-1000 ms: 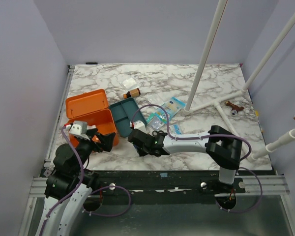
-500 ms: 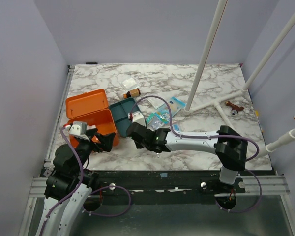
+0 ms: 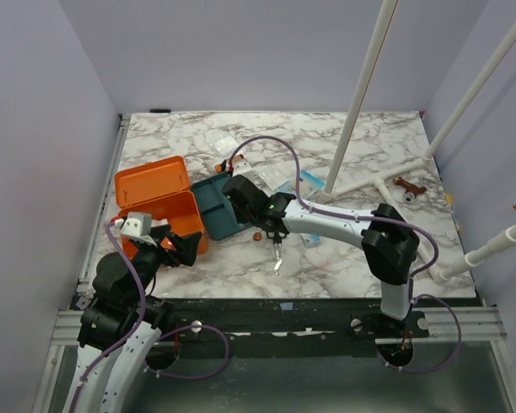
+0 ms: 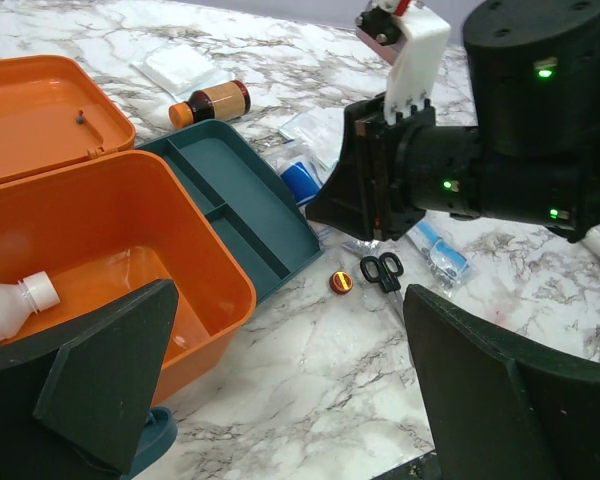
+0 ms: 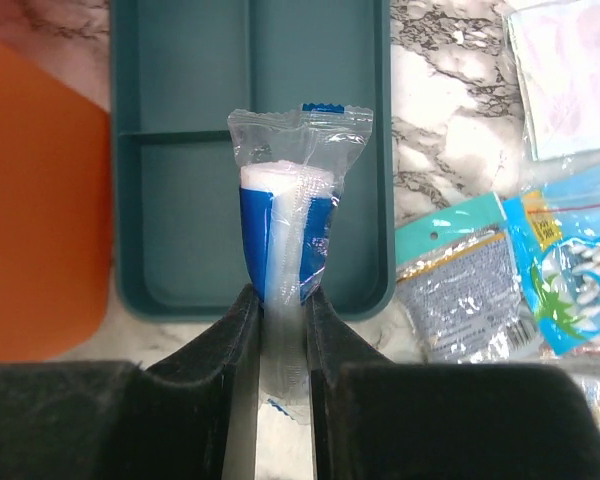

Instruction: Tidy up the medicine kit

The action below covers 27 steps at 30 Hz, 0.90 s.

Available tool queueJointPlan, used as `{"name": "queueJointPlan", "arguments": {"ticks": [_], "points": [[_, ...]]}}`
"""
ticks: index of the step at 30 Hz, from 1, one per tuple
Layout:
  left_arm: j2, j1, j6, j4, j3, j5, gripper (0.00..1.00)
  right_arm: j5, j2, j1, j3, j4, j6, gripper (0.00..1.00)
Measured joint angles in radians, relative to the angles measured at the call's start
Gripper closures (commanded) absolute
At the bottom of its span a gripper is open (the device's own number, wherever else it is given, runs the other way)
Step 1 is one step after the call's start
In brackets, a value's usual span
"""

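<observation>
The medicine kit stands open at the left, an orange box with its lid tipped back. A white bottle lies inside it. Beside it on the right lies the dark teal compartment tray. My right gripper is shut on a blue-and-white packet in clear wrap, held just above the tray's near compartment. My left gripper hangs open and empty over bare marble in front of the kit.
Black-handled scissors and a small orange cap lie right of the tray. A brown bottle and gauze packets lie behind it. Teal sachets lie to the right. White pipes cross the right side.
My right arm has swung left and away from the front edge, carrying the packet over the teal tray and uncovering the scissors and cap. The left arm has not moved.
</observation>
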Motion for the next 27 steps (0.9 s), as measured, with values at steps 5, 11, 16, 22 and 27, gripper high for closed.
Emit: {"name": "queueJointPlan", "arguments": {"ticks": [5,11,16,22,27], "points": [[0.000,0.000,0.000,0.000,0.000,0.000,0.01,-0.037,0.094,-0.042,0.058,0.000,-0.028,0.91],[0.000,0.000,0.000,0.000,0.000,0.000,0.01,-0.072,0.174,-0.053,0.092,-0.001,-0.044,0.91],[0.000,0.000,0.000,0.000,0.000,0.000,0.01,-0.089,0.207,-0.056,0.092,0.003,-0.045,0.91],[0.000,0.000,0.000,0.000,0.000,0.000,0.01,-0.097,0.229,-0.063,0.107,0.010,-0.053,0.91],[0.000,0.000,0.000,0.000,0.000,0.000,0.02,-0.101,0.271,-0.077,0.131,0.018,-0.065,0.91]]}}
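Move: The right hand holds the blue-and-white packet in the air just short of the green tray; the middle of the tray's long right-hand compartment lies about 8 cm ahead, 2 cm to the left and 10 cm below. The orange box is some 20 cm left and 2 cm ahead, the brown bottle 19 cm ahead and 3 cm left, the teal bag 9 cm ahead and 14 cm right. From the idle left hand, that compartment is roughly 19 cm ahead, 8 cm right and 22 cm below. With its fingers keeping their pinch on the lower end of the blue-and-white packet, the right hand eases forward over the green tray's near edge and sinks about 8.5 cm towards the floor of the long right-hand compartment. Some 3.5 cm of forward travel goes with it, mostly at the very start and again near the end, the descent slowing briefly past halfway while the wrist tips a little further down, by five degrees or so. ##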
